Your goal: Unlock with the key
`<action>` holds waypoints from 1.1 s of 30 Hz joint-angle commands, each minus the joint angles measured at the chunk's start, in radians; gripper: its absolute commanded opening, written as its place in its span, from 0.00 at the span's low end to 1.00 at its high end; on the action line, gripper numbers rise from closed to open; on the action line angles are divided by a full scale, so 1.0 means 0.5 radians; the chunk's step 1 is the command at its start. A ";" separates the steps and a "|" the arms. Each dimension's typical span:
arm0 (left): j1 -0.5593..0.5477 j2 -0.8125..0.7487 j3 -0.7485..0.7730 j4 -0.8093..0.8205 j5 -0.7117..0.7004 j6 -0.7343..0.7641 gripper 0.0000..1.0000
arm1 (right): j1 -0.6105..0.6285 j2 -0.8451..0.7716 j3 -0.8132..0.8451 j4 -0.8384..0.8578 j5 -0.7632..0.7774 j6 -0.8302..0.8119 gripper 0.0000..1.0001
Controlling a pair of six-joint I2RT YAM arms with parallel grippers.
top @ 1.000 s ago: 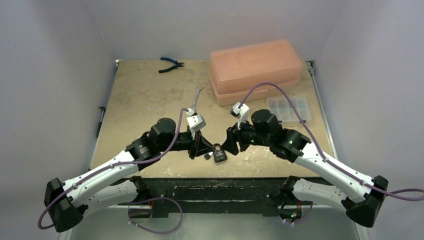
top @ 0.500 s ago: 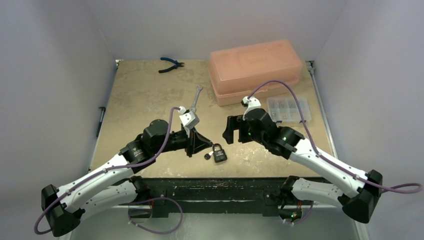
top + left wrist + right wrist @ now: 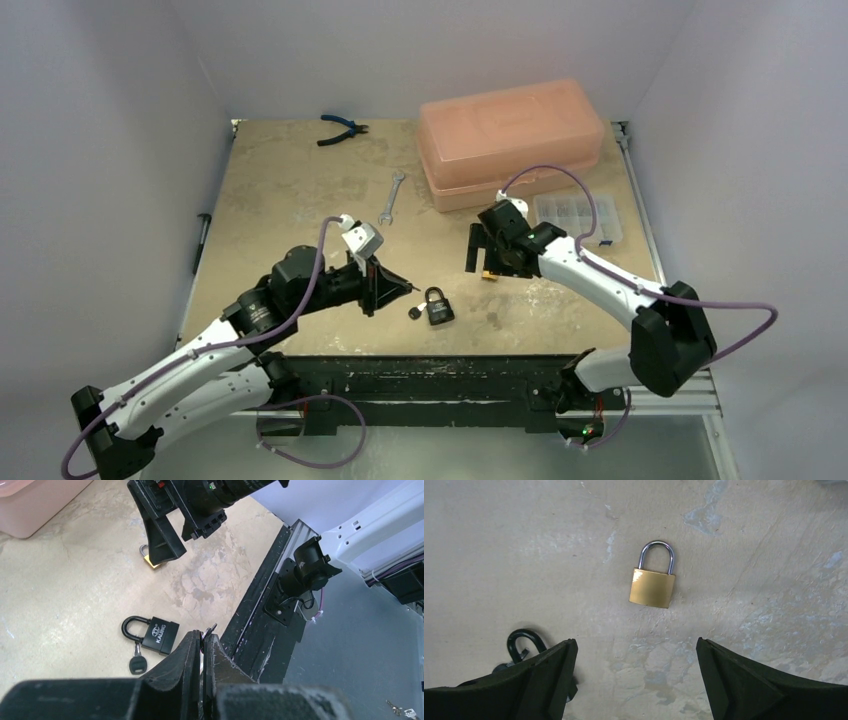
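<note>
A black padlock (image 3: 437, 308) (image 3: 160, 636) lies flat near the table's front edge. A black-headed key (image 3: 414, 313) (image 3: 136, 665) rests against its shackle. My left gripper (image 3: 408, 288) (image 3: 206, 635) hovers just left of it, shut, with a thin metal tip, seemingly a key blade, poking out between the fingertips. A brass padlock (image 3: 489, 276) (image 3: 652, 587) with a silver shackle lies flat further right. My right gripper (image 3: 485, 258) (image 3: 635, 641) hangs over it, pointing down, open wide and holding nothing. Only the black padlock's shackle (image 3: 521, 640) shows in the right wrist view.
A pink lidded box (image 3: 512, 140) and a clear parts organizer (image 3: 578, 218) stand at the back right. A wrench (image 3: 393, 195) lies mid-table and blue pliers (image 3: 342, 128) at the far edge. The black front rail (image 3: 430, 365) runs just below the padlocks.
My right gripper has opened wide and drawn back from the black padlock, down and right to above the brass one. The left arm has pulled back leftward, still shut.
</note>
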 commanded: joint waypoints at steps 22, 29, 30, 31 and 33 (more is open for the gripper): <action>-0.003 -0.280 0.036 -0.314 -0.110 0.038 0.00 | -0.166 0.609 0.234 0.090 0.057 0.049 0.76; -0.004 -0.283 0.039 -0.318 -0.119 0.035 0.00 | -0.173 0.689 0.256 0.103 0.083 0.046 0.67; -0.003 -0.285 0.038 -0.318 -0.119 0.035 0.00 | -0.177 0.692 0.256 0.108 0.098 0.046 0.67; -0.003 -0.286 0.038 -0.318 -0.119 0.035 0.00 | -0.183 0.695 0.255 0.111 0.104 0.046 0.67; -0.003 -0.288 0.038 -0.318 -0.117 0.035 0.00 | -0.196 0.704 0.254 0.117 0.108 0.042 0.65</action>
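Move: The brass padlock lies about 3 cm ahead of the right hand, 1 cm to its right and 8 cm below. At the same level, the black padlock is 5 cm back and 8 cm left of that hand, with the black-headed key 5 cm back and 13 cm left. The clear organiser is 14 cm ahead and 19 cm right. From the left hand, still gripping the small key, the brass padlock is some 14 cm ahead, 15 cm right and 23 cm below. No grip yet: the right hand sinks about 7 cm onto the brass padlock, easing 3 cm forward and about 1 cm right and tipping roughly 10 degrees nearer vertical, while its wide-open fingers close by about a third until the pads flank the lock's body. The left hand keeps the small key pinched and backs off some 3 cm to its left and a little back. ##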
